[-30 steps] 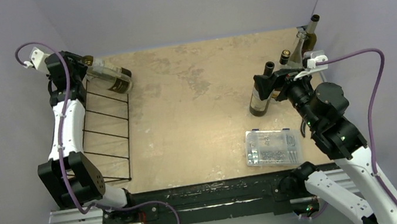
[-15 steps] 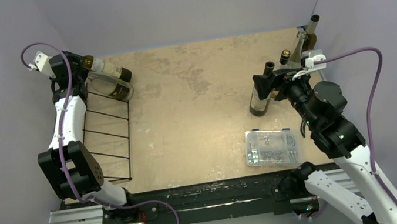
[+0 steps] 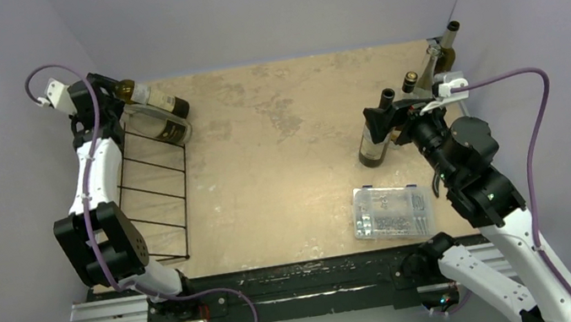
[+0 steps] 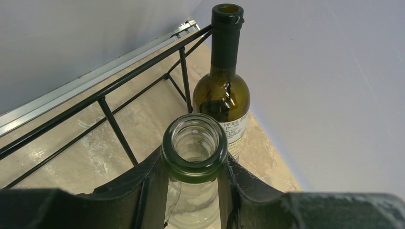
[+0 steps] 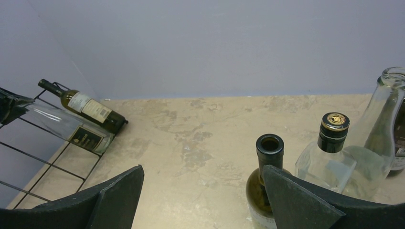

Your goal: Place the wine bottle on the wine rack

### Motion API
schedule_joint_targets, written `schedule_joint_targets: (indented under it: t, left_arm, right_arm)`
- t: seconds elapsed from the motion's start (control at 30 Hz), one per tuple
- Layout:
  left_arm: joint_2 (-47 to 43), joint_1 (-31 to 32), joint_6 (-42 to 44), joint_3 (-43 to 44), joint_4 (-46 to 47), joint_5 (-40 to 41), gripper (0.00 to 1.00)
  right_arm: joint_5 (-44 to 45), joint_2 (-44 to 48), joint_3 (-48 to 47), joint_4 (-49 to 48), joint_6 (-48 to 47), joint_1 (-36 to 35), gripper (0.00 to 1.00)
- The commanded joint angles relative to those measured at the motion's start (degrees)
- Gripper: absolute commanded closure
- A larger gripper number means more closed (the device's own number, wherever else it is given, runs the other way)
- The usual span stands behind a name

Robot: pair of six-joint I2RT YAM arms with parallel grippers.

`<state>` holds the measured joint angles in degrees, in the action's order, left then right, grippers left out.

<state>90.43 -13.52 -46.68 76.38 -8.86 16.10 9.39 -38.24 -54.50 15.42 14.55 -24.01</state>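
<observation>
The black wire wine rack (image 3: 151,189) lies slanted at the table's left side. A dark green wine bottle (image 3: 160,103) and a clear wine bottle (image 3: 168,128) lie side by side on its far end. My left gripper (image 3: 103,97) is shut on the clear bottle's neck (image 4: 194,149), with the green bottle (image 4: 221,93) just beyond and a rack bar (image 4: 102,98) to its left. My right gripper (image 3: 393,117) is open and empty beside an upright green wine bottle (image 3: 370,145). In the right wrist view that bottle (image 5: 267,157) stands at the right finger (image 5: 296,200), partly behind it.
A square clear bottle with a black cap (image 5: 330,157), a tall clear bottle (image 5: 382,129) and a dark bottle (image 3: 450,41) stand at the back right. A clear plastic box of small parts (image 3: 392,211) sits near the front right. Grey walls enclose the table.
My left gripper has moved down a little with the clear bottle, which has come down lower on the rack; the green bottle behind it now shows. The right arm has barely moved.
</observation>
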Motion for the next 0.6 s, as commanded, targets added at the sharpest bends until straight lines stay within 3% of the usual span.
schedule_joint_targets:
  t: [0.0,0.3,0.57]
  left_arm:
    - [-0.9,-0.6,-4.6,3.0,4.4,-1.7,0.66]
    - [-1.2,-0.9,-3.5,3.8,0.7,-2.1,0.43]
    - [-2.2,-1.1,-2.8,4.0,-2.3,-1.9,0.36]
  right_arm:
    - [-0.8,0.0,0.0,-1.5,0.5,-0.3,0.01]
    - [-0.8,0.4,0.0,-1.4,0.4,-0.3,0.01]
    - [-0.7,-0.5,-0.2,-1.0,0.3,-0.3,0.01]
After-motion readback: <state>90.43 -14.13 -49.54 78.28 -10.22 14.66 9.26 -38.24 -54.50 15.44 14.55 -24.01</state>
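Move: The clear bottle you hold by its neck reaches down to the right across the rack; its middle lies about 9 cm right of the left gripper, 1 cm back and 7 cm below. The dark bottle already racked has its middle some 7 cm ahead, 7 cm right and 7 cm lower than the gripper. The next empty slot is roughly 11 cm back and 9 cm right, 8 cm down. From the right gripper the clear bottle is about 60 cm left, 20 cm ahead and 18 cm lower. Let go of the clear bottle's neck with the left gripper: open the fingers from about a third to nearly two thirds while holding the hand almost in place. Once they part, lift about 1 cm, rolling the wrist only a few degrees, so that the pads come free of the neck. ##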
